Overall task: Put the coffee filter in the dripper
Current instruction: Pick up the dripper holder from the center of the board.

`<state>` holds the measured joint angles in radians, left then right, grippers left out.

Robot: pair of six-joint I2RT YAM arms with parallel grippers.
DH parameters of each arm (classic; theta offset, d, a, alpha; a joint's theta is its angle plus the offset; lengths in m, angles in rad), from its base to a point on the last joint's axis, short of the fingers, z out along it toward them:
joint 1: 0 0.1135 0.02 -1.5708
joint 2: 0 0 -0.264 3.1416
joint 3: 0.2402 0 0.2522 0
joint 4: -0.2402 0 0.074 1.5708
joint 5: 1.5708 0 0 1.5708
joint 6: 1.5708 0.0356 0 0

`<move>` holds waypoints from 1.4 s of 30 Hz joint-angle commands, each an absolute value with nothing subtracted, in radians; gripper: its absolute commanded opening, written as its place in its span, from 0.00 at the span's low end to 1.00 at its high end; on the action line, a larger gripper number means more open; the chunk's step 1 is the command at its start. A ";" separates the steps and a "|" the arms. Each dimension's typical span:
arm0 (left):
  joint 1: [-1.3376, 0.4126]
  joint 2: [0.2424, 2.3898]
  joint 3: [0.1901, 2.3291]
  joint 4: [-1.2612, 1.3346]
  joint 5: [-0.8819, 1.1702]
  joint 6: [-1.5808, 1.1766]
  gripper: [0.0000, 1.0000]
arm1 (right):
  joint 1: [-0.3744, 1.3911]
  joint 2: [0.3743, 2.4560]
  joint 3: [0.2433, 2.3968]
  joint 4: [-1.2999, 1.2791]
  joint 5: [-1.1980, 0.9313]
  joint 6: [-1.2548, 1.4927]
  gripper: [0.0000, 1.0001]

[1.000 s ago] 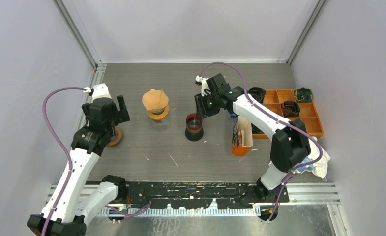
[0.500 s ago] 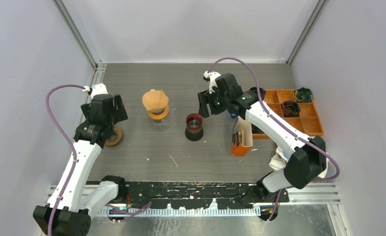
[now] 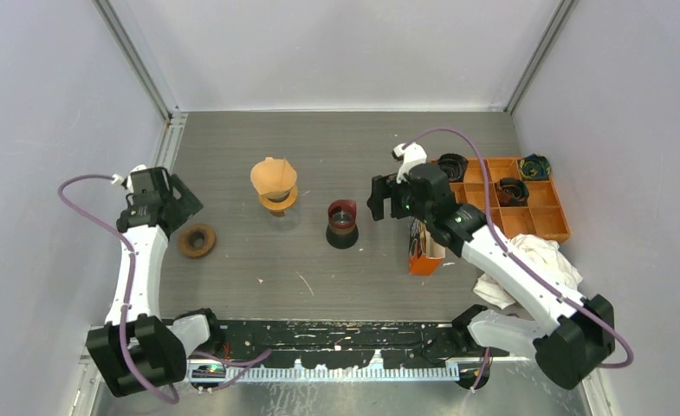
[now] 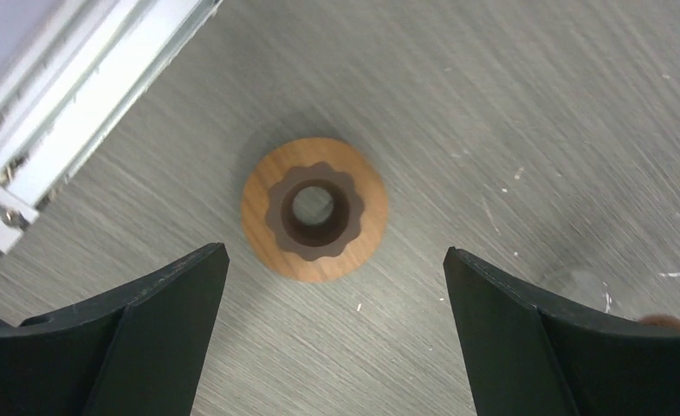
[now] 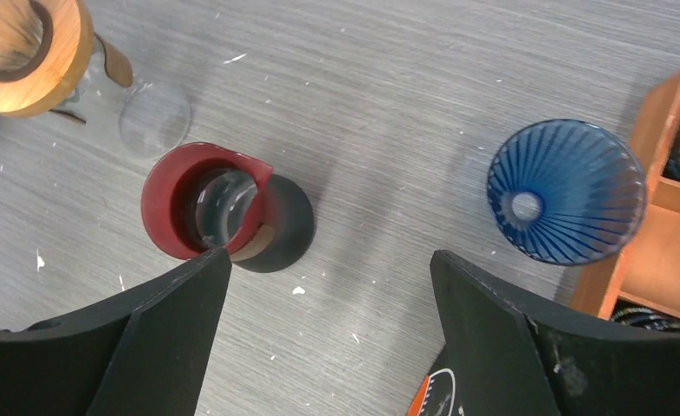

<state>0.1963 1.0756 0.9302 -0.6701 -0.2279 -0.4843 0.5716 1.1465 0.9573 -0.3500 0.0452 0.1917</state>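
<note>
A tan paper coffee filter (image 3: 273, 176) sits as a cone in a glass dripper with a wooden collar (image 3: 279, 203), left of the table's middle; the collar (image 5: 55, 65) shows at the top left of the right wrist view. A red dripper (image 3: 342, 212) stands on a black base to its right. My right gripper (image 3: 386, 198) hangs open just right of the red dripper (image 5: 158, 217), with nothing between its fingers (image 5: 332, 253). My left gripper (image 3: 171, 201) is open at the far left, above a wooden ring (image 4: 314, 208), and holds nothing (image 4: 336, 256).
A blue ribbed dripper (image 5: 566, 191) stands by the orange compartment tray (image 3: 546, 221) on the right. An orange filter box (image 3: 423, 247) stands under the right forearm. A white cloth (image 3: 540, 260) lies at the front right. The wooden ring (image 3: 197, 240) lies near the left rail.
The right gripper opened wide and drew back to the right, away from the red dripper. The left arm swung left and down, uncovering the wooden ring.
</note>
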 commanded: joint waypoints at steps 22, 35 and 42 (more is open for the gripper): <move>0.501 1.414 0.904 -0.693 -0.004 -0.583 0.88 | 0.566 0.914 0.728 -0.038 0.182 0.210 0.95; 0.500 1.551 0.953 -0.725 0.033 -0.557 0.59 | 0.568 0.897 0.710 -0.012 0.150 0.204 0.94; 0.501 1.540 0.955 -0.739 0.035 -0.543 0.37 | 0.568 0.904 0.717 -0.008 0.102 0.200 0.94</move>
<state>0.4931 1.5608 0.9165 -0.7170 0.0223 -0.5644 0.5674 0.9203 0.7067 -0.0746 0.1383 0.2123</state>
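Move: The wooden dripper holder lies almost straight below the left hand, some 14 cm down, perhaps 1 cm back and 1 cm to the right. The dripper stand with the filter is about 5 cm ahead and 20 cm to the right of that hand; the red-topped jug is level with it, roughly 37 cm to the right. From the right hand the holder lies some 46 cm to the left, 3 cm back and 18 cm down. Around the left rim of the dripper holder the left fingers come to close, one tip outside against its edge, the other over the hole. The hand sinks about 13 cm to get there, easing a little back and left and tipping steeply down, and shuts from wide open to under half. The empty right hand draws some 3.5 cm right, away from the jug, then drifts back a centimetre. ##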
